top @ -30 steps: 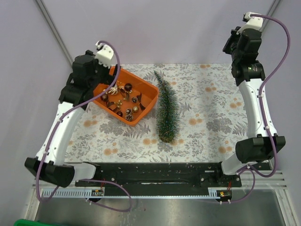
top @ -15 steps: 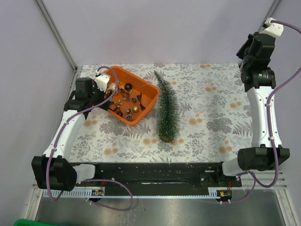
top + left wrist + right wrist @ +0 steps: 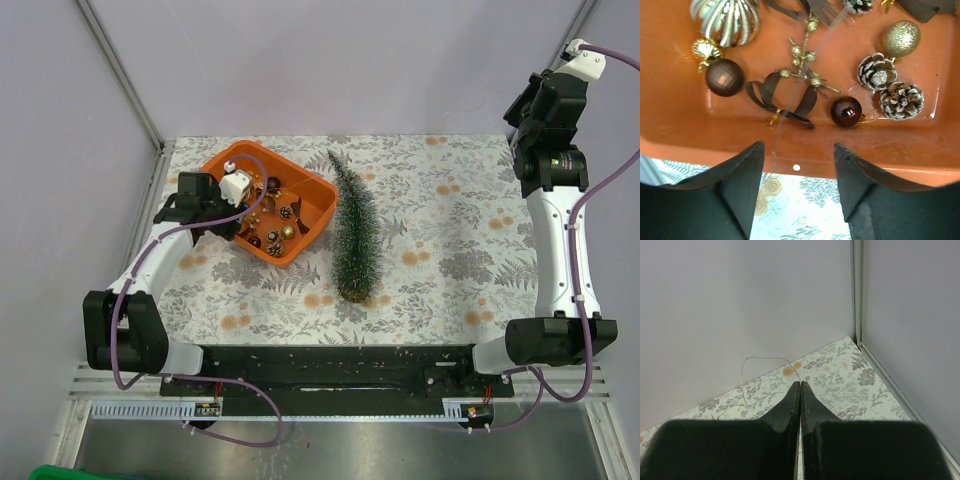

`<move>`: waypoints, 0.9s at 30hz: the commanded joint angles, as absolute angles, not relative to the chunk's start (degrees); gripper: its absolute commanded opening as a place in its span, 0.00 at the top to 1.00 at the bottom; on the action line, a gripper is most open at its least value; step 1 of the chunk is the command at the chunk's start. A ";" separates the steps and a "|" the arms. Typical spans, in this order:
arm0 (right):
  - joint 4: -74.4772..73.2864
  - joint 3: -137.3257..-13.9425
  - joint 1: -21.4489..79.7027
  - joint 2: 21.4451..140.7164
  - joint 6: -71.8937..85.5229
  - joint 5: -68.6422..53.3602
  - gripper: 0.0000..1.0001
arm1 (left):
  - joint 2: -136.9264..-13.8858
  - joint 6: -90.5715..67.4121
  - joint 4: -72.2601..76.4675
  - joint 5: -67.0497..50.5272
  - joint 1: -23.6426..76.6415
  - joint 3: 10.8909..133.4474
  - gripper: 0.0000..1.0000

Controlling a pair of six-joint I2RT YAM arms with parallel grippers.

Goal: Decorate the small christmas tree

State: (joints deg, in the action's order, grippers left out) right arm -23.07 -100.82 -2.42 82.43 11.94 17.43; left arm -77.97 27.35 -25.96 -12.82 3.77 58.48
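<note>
The small christmas tree (image 3: 354, 225) lies flat on the floral tablecloth, tip toward the back wall, right of the orange tray (image 3: 312, 234). My left gripper (image 3: 799, 150) hovers open over the tray's near wall (image 3: 865, 155), with nothing between its fingers. Just past the tips lie a brown ribbon bow (image 3: 780, 97), a dark red ball (image 3: 846, 111) and two frosted pinecones (image 3: 876, 71). Farther in are a gold glitter ball (image 3: 901, 38) and a faceted brown ball (image 3: 725, 77). My right gripper (image 3: 800, 384) is shut, held high at the back right corner.
A thin thread (image 3: 760, 359) loops over the cloth near the right fingertips; I cannot tell whether it is pinched. Grey walls close the back and both sides. A gold-and-white striped ball (image 3: 726, 17) sits in the tray's far corner.
The left arm dropped and swung the gripper down over the tray's near-left side, its jaws narrowing somewhat. The right arm shifted sideways a little, then held still.
</note>
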 commanded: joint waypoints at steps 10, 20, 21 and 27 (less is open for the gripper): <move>-22.15 -101.95 -3.16 80.25 12.74 18.11 1.00 | -71.38 28.92 -27.15 -21.71 5.01 59.33 1.00; -21.88 -101.69 -3.60 79.98 13.10 18.37 1.00 | -62.23 23.74 -39.80 -24.61 18.52 59.77 1.00; -21.88 -101.78 -3.60 80.15 13.01 18.37 1.00 | -61.70 22.77 -40.25 -24.26 21.24 59.07 1.00; -21.97 -102.04 -3.78 80.24 12.92 18.37 1.00 | -61.87 18.90 -39.55 -20.57 31.11 56.78 1.00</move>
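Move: A fine thread crosses the gap of the left fingers at tip height, about 1 cm below the hand point. The dark bow lies in the orange box about 7 cm ahead and 1 cm right, the dark red ball 4 cm ahead and 6 cm right, and the pinecones 3 cm ahead and 11 cm right, all some 8 cm lower. The tree's middle is 3 cm ahead and 27 cm right. From the right hand the thread is roughly 60 cm left, 7 cm back, 30 cm below. The half-open left fingers shut on the fine thread at the box's near wall while the hand dips a little. The hand then lifts some 7 cm and sweeps about 13 cm back and as far right, away from the bow and towards the tree, turning clockwise roughly 25 degrees with the fingers kept shut. ##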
